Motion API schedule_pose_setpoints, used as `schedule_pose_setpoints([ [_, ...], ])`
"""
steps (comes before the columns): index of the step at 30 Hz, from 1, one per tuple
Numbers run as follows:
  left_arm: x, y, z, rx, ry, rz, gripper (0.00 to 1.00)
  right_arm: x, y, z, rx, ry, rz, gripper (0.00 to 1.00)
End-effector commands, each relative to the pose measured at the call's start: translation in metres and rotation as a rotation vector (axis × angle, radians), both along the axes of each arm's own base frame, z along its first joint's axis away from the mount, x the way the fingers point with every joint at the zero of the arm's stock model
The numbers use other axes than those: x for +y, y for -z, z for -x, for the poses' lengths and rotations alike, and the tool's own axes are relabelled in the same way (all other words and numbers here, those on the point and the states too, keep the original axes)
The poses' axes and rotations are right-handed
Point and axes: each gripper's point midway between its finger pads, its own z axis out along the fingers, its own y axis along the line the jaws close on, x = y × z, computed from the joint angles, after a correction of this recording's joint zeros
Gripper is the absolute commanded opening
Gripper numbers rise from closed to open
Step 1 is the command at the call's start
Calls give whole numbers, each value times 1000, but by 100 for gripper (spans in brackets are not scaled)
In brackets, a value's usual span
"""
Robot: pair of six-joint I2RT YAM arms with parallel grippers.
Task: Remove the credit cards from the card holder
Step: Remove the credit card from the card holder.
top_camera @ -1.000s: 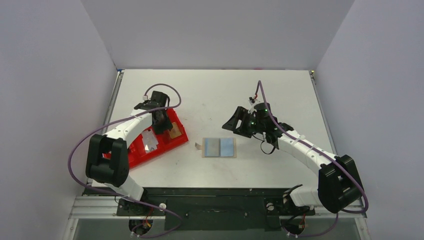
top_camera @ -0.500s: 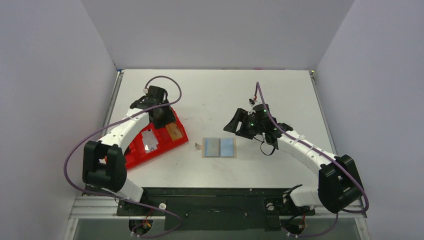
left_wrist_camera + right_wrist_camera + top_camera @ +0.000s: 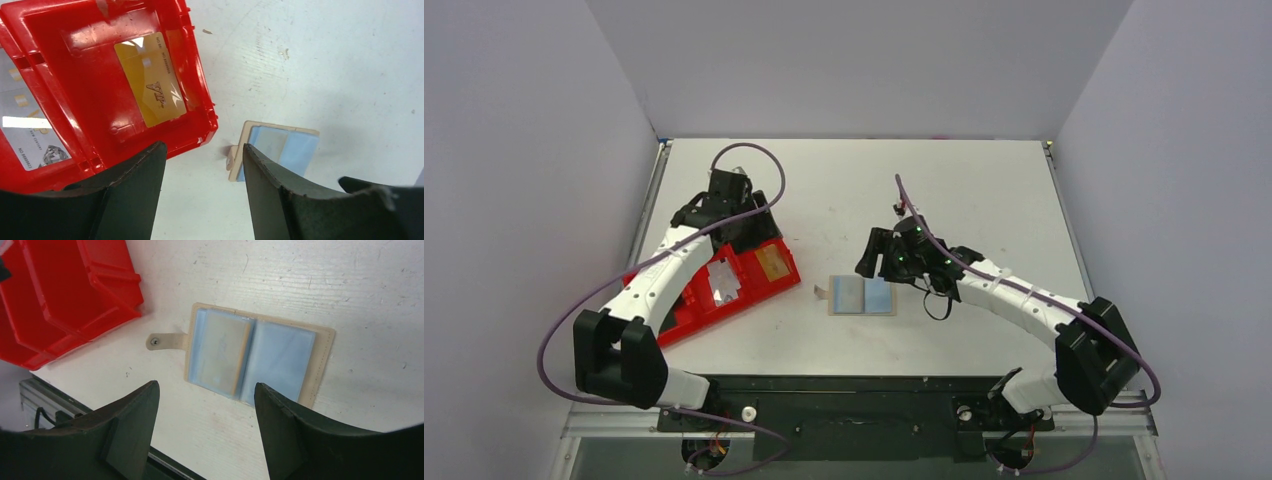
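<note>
The card holder point(image 3: 862, 294) lies open and flat on the table. It is a beige folder with blue plastic sleeves point(image 3: 257, 360), and its snap tab points left. A pale greyish card point(image 3: 220, 350) shows through its left sleeve. A gold credit card point(image 3: 150, 80) lies in the right compartment of the red tray point(image 3: 686, 312). A silvery-white card point(image 3: 723, 280) lies in the middle compartment. My left gripper point(image 3: 746, 230) hovers open and empty over the tray's far right corner. My right gripper point(image 3: 876, 262) hangs open and empty just above the holder's far edge.
The red tray point(image 3: 200, 107) sits tilted at the left, its near right corner a short way from the holder's tab point(image 3: 165, 342). The table's dark front rail point(image 3: 844, 385) runs below the holder. Grey walls close in the table on three sides.
My left gripper has opened wider and drawn back from the tray's right compartment. My right gripper has moved left and toward the holder.
</note>
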Motion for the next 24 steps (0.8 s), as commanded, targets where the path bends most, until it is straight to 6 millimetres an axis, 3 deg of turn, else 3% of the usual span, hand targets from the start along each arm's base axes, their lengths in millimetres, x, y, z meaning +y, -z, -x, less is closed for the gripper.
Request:
schedule_pose_setpoints([
  [1, -16, -24, -3, -89, 64, 67, 56, 9, 5, -5, -34, 18, 78, 65],
  [15, -64, -22, 12, -91, 200, 105, 59, 34, 34, -1, -24, 9, 217, 65],
  [24, -77, -14, 16, -83, 225, 119, 59, 36, 47, -2, -7, 15, 270, 65],
])
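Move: The open card holder lies flat below the right hand, its middle about 2 cm back, 2 cm left and 9 cm down; its strap sticks out about 11 cm left and 1 cm back of the hand. The yellow card is some 22 cm left and 5 cm ahead. From the left hand the holder is about 20 cm right, 10 cm back and 11 cm lower; the yellow card is 3 cm back, straight below sideways, and the white card 11 cm left, 7 cm back. The right hand sinks about 6 cm towards the card holder while easing some 3 cm left over it, its left side rolling down about 15 degrees, the fingers staying open and empty above the pages. The left hand, also open and empty, leaves the yellow card and sweeps about 7 cm right and a little back towards the holder, turning slightly clockwise. ##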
